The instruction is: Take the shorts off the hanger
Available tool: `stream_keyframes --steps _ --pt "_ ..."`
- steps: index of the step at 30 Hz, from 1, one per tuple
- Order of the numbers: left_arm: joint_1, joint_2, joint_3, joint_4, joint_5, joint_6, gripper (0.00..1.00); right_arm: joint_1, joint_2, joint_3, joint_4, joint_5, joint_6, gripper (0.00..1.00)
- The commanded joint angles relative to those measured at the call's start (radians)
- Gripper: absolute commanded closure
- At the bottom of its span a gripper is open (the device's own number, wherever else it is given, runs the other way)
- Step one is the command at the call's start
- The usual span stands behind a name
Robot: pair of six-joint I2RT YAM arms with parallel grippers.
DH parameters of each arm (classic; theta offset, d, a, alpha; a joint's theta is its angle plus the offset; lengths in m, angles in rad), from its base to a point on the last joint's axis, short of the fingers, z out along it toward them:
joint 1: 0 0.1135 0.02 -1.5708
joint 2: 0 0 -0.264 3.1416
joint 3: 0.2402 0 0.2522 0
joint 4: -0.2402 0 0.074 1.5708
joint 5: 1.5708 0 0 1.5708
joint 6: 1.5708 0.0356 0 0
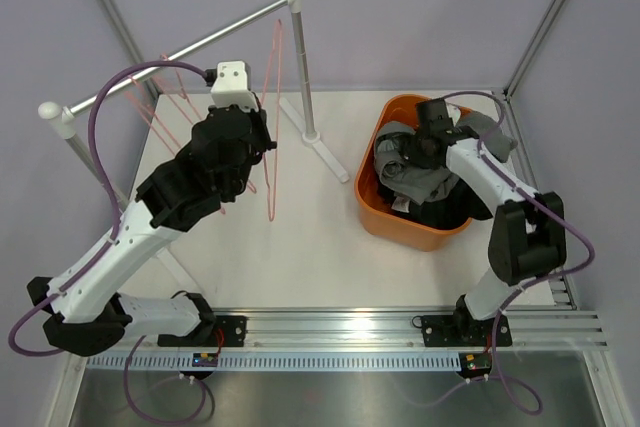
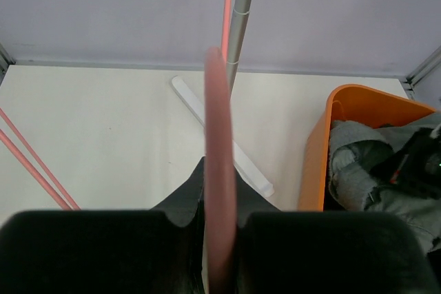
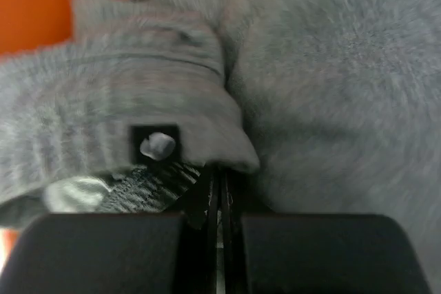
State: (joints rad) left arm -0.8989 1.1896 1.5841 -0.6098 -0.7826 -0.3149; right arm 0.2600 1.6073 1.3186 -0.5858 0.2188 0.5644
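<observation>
A bare pink hanger [image 1: 272,117] hangs from the silver rail [image 1: 180,55]. My left gripper [image 1: 262,147] is shut on it; in the left wrist view the pink bar [image 2: 219,122] runs up between my closed fingers, with the gripper [image 2: 220,170] around it. The grey shorts [image 1: 402,172] lie in the orange basket [image 1: 372,209] on top of darker black cloth [image 1: 445,215]. My right gripper [image 1: 418,152] is down in the basket. In the right wrist view the gripper [image 3: 220,170] is shut at the edge of the grey shorts' [image 3: 331,67] waistband. Separate navy shorts cannot be told apart.
The rack's upright post [image 1: 303,67] and its white foot [image 1: 325,152] stand between hanger and basket. More bare pink hangers [image 1: 170,97] hang further left on the rail and show in the left wrist view [image 2: 34,166]. The basket [image 2: 315,163] sits right of the post.
</observation>
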Motion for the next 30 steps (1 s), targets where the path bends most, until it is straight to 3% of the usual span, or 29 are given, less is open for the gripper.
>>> stream_keyframes --steps 1,6,10,12,15,26,30 --pt "-0.005 0.008 0.05 0.022 -0.035 -0.021 1.0 0.015 0.127 -0.061 0.084 -0.197 0.168 1.0" --pt "-0.003 0.03 0.089 -0.013 -0.055 -0.015 1.0 0.041 0.252 -0.189 0.248 -0.422 0.278 1.0" --pt "0.0 0.061 0.125 -0.059 -0.075 -0.027 1.0 0.093 0.304 -0.219 0.297 -0.392 0.284 1.0" --pt "0.005 0.076 0.134 -0.073 -0.076 -0.041 1.0 0.094 0.273 -0.245 0.314 -0.372 0.287 1.0" --pt "0.023 0.096 0.148 -0.097 -0.073 -0.055 1.0 0.094 0.177 -0.248 0.278 -0.293 0.279 0.92" --pt "0.106 0.194 0.232 -0.199 -0.014 -0.148 1.0 0.094 -0.176 -0.188 0.086 -0.167 0.221 0.41" --pt "0.143 0.267 0.322 -0.238 0.006 -0.188 1.0 0.094 -0.266 -0.136 0.011 -0.171 0.195 0.01"
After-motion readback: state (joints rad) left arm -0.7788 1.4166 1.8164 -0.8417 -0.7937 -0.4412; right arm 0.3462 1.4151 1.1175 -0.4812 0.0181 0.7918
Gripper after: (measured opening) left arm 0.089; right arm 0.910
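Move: The left hand already holds an empty pink hanger; the rail it is taken to passes roughly 15 cm ahead and 10 cm left, about level. The nearest hung hanger hooks on about 13 cm ahead and 15 cm left, and the right post stands some 24 cm ahead, 5 cm right. The right hand grips the grey shorts in the basket, whose middle lies about 3 cm back, 1 cm left, 7 cm down; the black shorts lie 8 cm back, 4 cm right. Still pinching the grey shorts, the right hand stuffs them down into the basket, about 10 cm down and 8 cm left, rolling some 20 degrees left side up; then it opens wide, lets go, and draws up and back off the pile. The left hand keeps the hanger and, slow at first, carries it forward and a little down towards the rail, tipping down and turning counter-clockwise. ##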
